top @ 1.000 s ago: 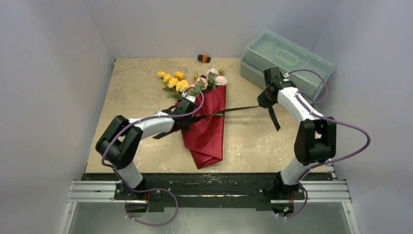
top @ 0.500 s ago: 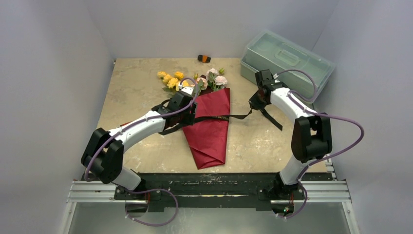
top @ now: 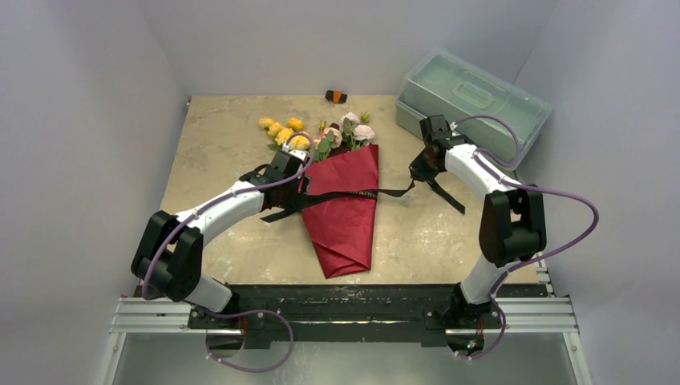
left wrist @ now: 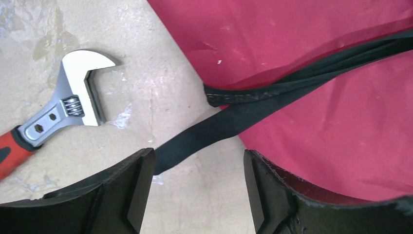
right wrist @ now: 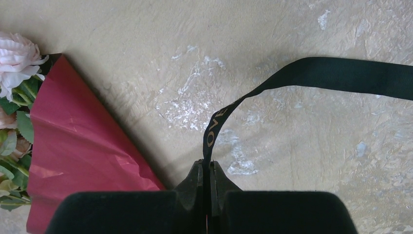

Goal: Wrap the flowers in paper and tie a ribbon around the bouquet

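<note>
The bouquet lies mid-table: a dark red paper (top: pixel 345 216) cone with yellow and pink flowers (top: pixel 321 135) at its far end. A black ribbon (top: pixel 361 193) crosses the cone. My left gripper (top: pixel 298 183) hovers at the cone's left edge, open; in the left wrist view the gripper (left wrist: pixel 197 187) has a loose ribbon (left wrist: pixel 229 122) end lying between the fingers, touching neither, beside the paper (left wrist: pixel 321 97). My right gripper (top: pixel 417 170) is right of the cone. In the right wrist view it (right wrist: pixel 210 165) is shut on the ribbon (right wrist: pixel 336 75), near the paper (right wrist: pixel 83 146) and a pink flower (right wrist: pixel 14 58).
An adjustable wrench (left wrist: pixel 63 114) with a red handle lies on the table just left of the cone, under my left arm. A translucent green toolbox (top: pixel 469 96) stands at the back right. A small black and orange object (top: pixel 337 97) sits by the back wall.
My left gripper has opened, let go of the ribbon and drawn back to the left. The right gripper moved in toward the bouquet, and the ribbon went slack.
</note>
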Tool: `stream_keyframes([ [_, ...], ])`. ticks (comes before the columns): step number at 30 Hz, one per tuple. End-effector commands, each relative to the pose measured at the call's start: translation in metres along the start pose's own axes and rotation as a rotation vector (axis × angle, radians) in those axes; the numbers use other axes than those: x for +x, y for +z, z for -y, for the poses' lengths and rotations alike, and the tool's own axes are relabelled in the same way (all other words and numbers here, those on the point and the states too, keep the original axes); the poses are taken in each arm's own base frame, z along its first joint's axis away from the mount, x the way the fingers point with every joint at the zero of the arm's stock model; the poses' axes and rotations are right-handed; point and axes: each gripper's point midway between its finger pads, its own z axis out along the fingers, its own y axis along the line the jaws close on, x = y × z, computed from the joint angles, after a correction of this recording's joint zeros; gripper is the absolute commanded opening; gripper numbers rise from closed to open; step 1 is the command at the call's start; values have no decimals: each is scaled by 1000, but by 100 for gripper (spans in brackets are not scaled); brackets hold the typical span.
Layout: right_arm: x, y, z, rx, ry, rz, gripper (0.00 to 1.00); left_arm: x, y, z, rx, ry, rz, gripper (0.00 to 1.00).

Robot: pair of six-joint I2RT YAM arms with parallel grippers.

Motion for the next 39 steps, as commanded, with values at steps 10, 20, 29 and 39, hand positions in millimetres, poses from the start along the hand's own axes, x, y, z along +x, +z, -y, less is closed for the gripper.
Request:
stream_keyframes([
  [10,-9,-3,-15,-24,-9,6,0,35,40,-2,94,196,-160,65],
  [20,-5,2,-12,-8,-13,-11,0,31,61,3,133,219,-162,56],
  [29,-6,1,-14,-9,-23,-20,0,32,67,10,217,265,-160,46],
  [39,-5,3,-15,-7,-41,-32,0,50,77,11,256,236,-216,0],
])
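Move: The ribbon's near strand, where it crosses the red paper's left edge, lies about 2 cm ahead of the open left hand, 1 cm to its right and 6 cm below. The paper's middle is some 9 cm right and 1 cm back; the wrench head sits roughly 6 cm left and 4 cm ahead, and the yellow flowers about 14 cm ahead and 1 cm left. From the right hand, that strand is about 21 cm left, 4 cm back and 8 cm down. Down about 5 cm goes the left hand to the ribbon, tipping more steeply towards the table, then it slides low some 3 cm forward and a little right to the paper's left edge while turning nearly 20 degrees clockwise. Its wide fingers close and pinch the ribbon there; the right hand almost stands still, keeping its hold on the other end. ##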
